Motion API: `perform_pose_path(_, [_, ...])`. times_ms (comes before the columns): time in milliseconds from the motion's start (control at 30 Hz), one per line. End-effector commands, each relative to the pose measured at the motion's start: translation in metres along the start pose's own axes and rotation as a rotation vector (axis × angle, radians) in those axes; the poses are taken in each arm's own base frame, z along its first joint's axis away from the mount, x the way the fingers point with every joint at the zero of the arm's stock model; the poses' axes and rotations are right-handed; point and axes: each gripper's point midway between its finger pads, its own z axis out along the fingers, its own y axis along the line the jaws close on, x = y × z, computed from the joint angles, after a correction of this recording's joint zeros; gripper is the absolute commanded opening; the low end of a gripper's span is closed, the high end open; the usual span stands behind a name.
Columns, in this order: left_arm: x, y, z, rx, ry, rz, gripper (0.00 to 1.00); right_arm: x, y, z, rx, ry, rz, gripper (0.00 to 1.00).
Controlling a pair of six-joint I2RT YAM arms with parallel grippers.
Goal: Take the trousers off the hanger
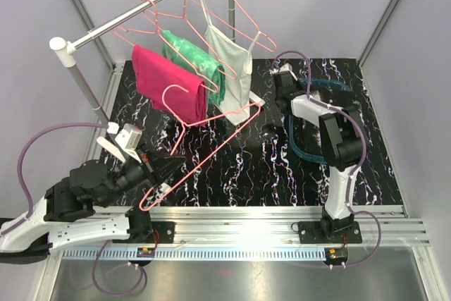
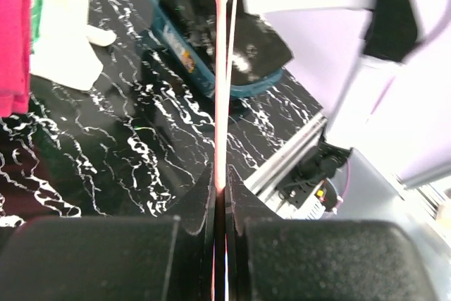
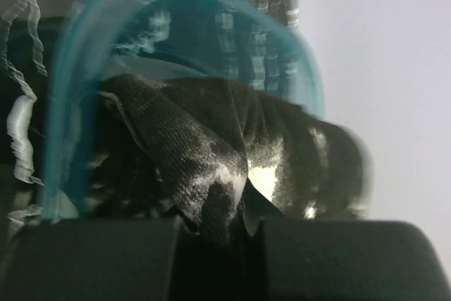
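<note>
The black, white-speckled trousers (image 3: 211, 139) lie bunched in a teal basket (image 3: 70, 103), and my right gripper (image 3: 246, 216) is shut on a fold of them. The magenta trousers (image 1: 169, 86) and the green-and-white trousers (image 1: 194, 58) are draped over pink hangers on the rail (image 1: 141, 8). An empty pink wire hanger (image 1: 211, 149) slants from beside the magenta trousers down toward the near left. My left gripper (image 1: 158, 177) is shut on its shoulder wire, and the wire (image 2: 222, 68) runs straight up between the closed jaws in the left wrist view.
A white strappy tank top (image 1: 229, 68) hangs to the right of the green pair. The teal basket (image 1: 330, 84) stands on the marbled black table (image 1: 232, 174) under the right arm. The rail's white post (image 1: 70, 58) rises at the left. An aluminium rail (image 1: 246, 216) borders the near edge.
</note>
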Motion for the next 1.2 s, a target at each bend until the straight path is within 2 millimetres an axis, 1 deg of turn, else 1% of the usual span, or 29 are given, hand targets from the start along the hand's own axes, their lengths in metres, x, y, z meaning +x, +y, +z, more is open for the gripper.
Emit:
perform_pose_path(0, [-0.014, -0.017, -0.005, 0.094, -0.046, 0.009, 0.00, -0.008, 0.016, 0.008, -0.111, 0.051, 0.220, 0.00])
perform_pose_path(33, [-0.014, -0.015, -0.005, 0.084, -0.044, 0.010, 0.00, -0.010, 0.027, 0.005, -0.184, 0.058, 0.227, 0.00])
perform_pose_path(67, [-0.013, -0.010, -0.006, 0.055, -0.034, 0.019, 0.00, -0.011, 0.032, 0.003, -0.207, 0.062, 0.270, 0.00])
perform_pose_path(133, [-0.015, -0.008, -0.006, 0.036, -0.028, 0.022, 0.00, -0.013, 0.046, -0.004, -0.305, 0.055, 0.289, 0.00])
perform_pose_path(200, [-0.014, -0.007, -0.007, 0.034, -0.021, 0.023, 0.00, -0.018, 0.046, -0.011, -0.358, 0.032, 0.335, 0.00])
perform_pose_path(233, [-0.014, -0.007, -0.007, 0.032, -0.019, 0.023, 0.00, -0.018, 0.054, -0.013, -0.418, 0.030, 0.353, 0.00])
perform_pose_path(267, [-0.014, -0.008, -0.007, 0.036, -0.017, 0.022, 0.00, -0.019, 0.056, -0.015, -0.457, 0.038, 0.397, 0.00])
perform_pose_path(367, [-0.016, -0.010, -0.007, 0.040, -0.018, 0.016, 0.00, -0.014, 0.067, -0.011, -0.635, 0.080, 0.552, 0.01])
perform_pose_path(400, [-0.017, -0.011, -0.008, 0.045, -0.020, 0.011, 0.00, -0.012, 0.068, -0.010, -0.674, 0.088, 0.581, 0.02])
perform_pose_path(433, [-0.020, -0.013, -0.009, 0.051, -0.023, 0.007, 0.00, -0.012, 0.076, -0.015, -0.752, 0.080, 0.601, 0.05])
perform_pose_path(467, [-0.019, -0.012, -0.009, 0.047, -0.019, 0.009, 0.00, -0.013, 0.070, -0.015, -0.765, 0.072, 0.638, 0.07])
perform_pose_path(500, [-0.021, -0.013, -0.011, 0.051, -0.020, 0.008, 0.00, -0.012, 0.070, -0.015, -0.777, 0.073, 0.651, 0.08])
perform_pose_path(533, [-0.022, -0.014, -0.011, 0.054, -0.022, 0.007, 0.00, -0.016, 0.073, -0.021, -0.837, 0.057, 0.673, 0.11])
perform_pose_path(567, [-0.026, -0.014, -0.012, 0.055, -0.029, 0.003, 0.00, -0.015, 0.065, -0.019, -0.842, 0.069, 0.724, 0.14])
perform_pose_path(633, [-0.029, -0.018, -0.012, 0.064, -0.034, 0.002, 0.00, -0.015, 0.059, -0.016, -0.846, 0.080, 0.771, 0.26])
perform_pose_path(667, [-0.034, -0.019, -0.014, 0.069, -0.044, 0.001, 0.00, -0.014, 0.058, -0.015, -0.848, 0.090, 0.784, 0.35])
perform_pose_path(733, [-0.035, -0.020, -0.011, 0.057, -0.032, 0.021, 0.00, -0.014, 0.052, -0.019, -0.846, 0.104, 0.773, 0.44])
perform_pose_path(800, [-0.039, -0.014, -0.009, 0.010, -0.022, 0.058, 0.00, -0.026, 0.030, -0.029, -0.830, 0.059, 0.805, 0.56])
perform_pose_path(833, [-0.042, -0.013, -0.010, -0.001, -0.020, 0.071, 0.00, -0.031, 0.021, -0.035, -0.828, 0.039, 0.817, 0.59])
perform_pose_path(867, [-0.043, -0.010, -0.011, -0.016, -0.015, 0.089, 0.00, -0.041, 0.001, -0.045, -0.817, -0.008, 0.834, 0.62])
perform_pose_path(900, [-0.053, -0.012, -0.015, -0.009, -0.033, 0.103, 0.00, -0.046, -0.012, -0.052, -0.812, -0.027, 0.839, 0.72])
perform_pose_path(933, [-0.056, -0.012, -0.017, -0.011, -0.037, 0.108, 0.00, -0.047, -0.023, -0.056, -0.794, -0.037, 0.844, 0.83])
perform_pose_path(967, [-0.061, -0.011, -0.019, -0.020, -0.053, 0.110, 0.00, -0.051, -0.041, -0.067, -0.776, -0.069, 0.858, 0.91])
perform_pose_path(1000, [-0.065, -0.010, -0.021, -0.023, -0.062, 0.116, 0.00, -0.047, -0.046, -0.071, -0.765, -0.063, 0.865, 0.96])
perform_pose_path(1033, [-0.071, -0.010, -0.024, -0.025, -0.075, 0.114, 0.00, -0.040, -0.057, -0.068, -0.716, -0.056, 0.885, 0.97])
perform_pose_path(1067, [-0.074, -0.007, -0.025, -0.044, -0.083, 0.115, 0.00, -0.037, -0.070, -0.075, -0.690, -0.060, 0.930, 0.98])
perform_pose_path(1100, [-0.075, -0.005, -0.025, -0.053, -0.086, 0.117, 0.00, -0.025, -0.079, -0.070, -0.627, -0.036, 0.958, 0.98])
perform_pose_path(1133, [-0.077, -0.004, -0.027, -0.064, -0.087, 0.116, 0.00, 0.002, -0.082, -0.059, -0.524, 0.032, 0.977, 0.99])
perform_pose_path(1167, [-0.078, -0.002, -0.026, -0.077, -0.088, 0.114, 0.00, 0.013, -0.093, -0.060, -0.459, 0.051, 1.033, 0.99])
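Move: The basket that the held trousers are bound for has its middle about 10 cm back of the right hand, some 3 cm to its left and 8 cm below. The white rack foot lies roughly 3 cm back of that hand, 24 cm to its left and 10 cm below. From the left hand, which holds the empty hanger, the basket is about 26 cm ahead, 40 cm to the right and 30 cm below. The trousers, still pinched in the right fingers, are lowered about 7 cm into the basket while that hand rolls some 60 degrees, its left side rising, so the fingers turn down. Then the fingers open wide, let go and lift 15 cm clear, easing back. The left arm keeps hold of the empty hanger, raising it late by about 5 cm and carrying it slightly left. ##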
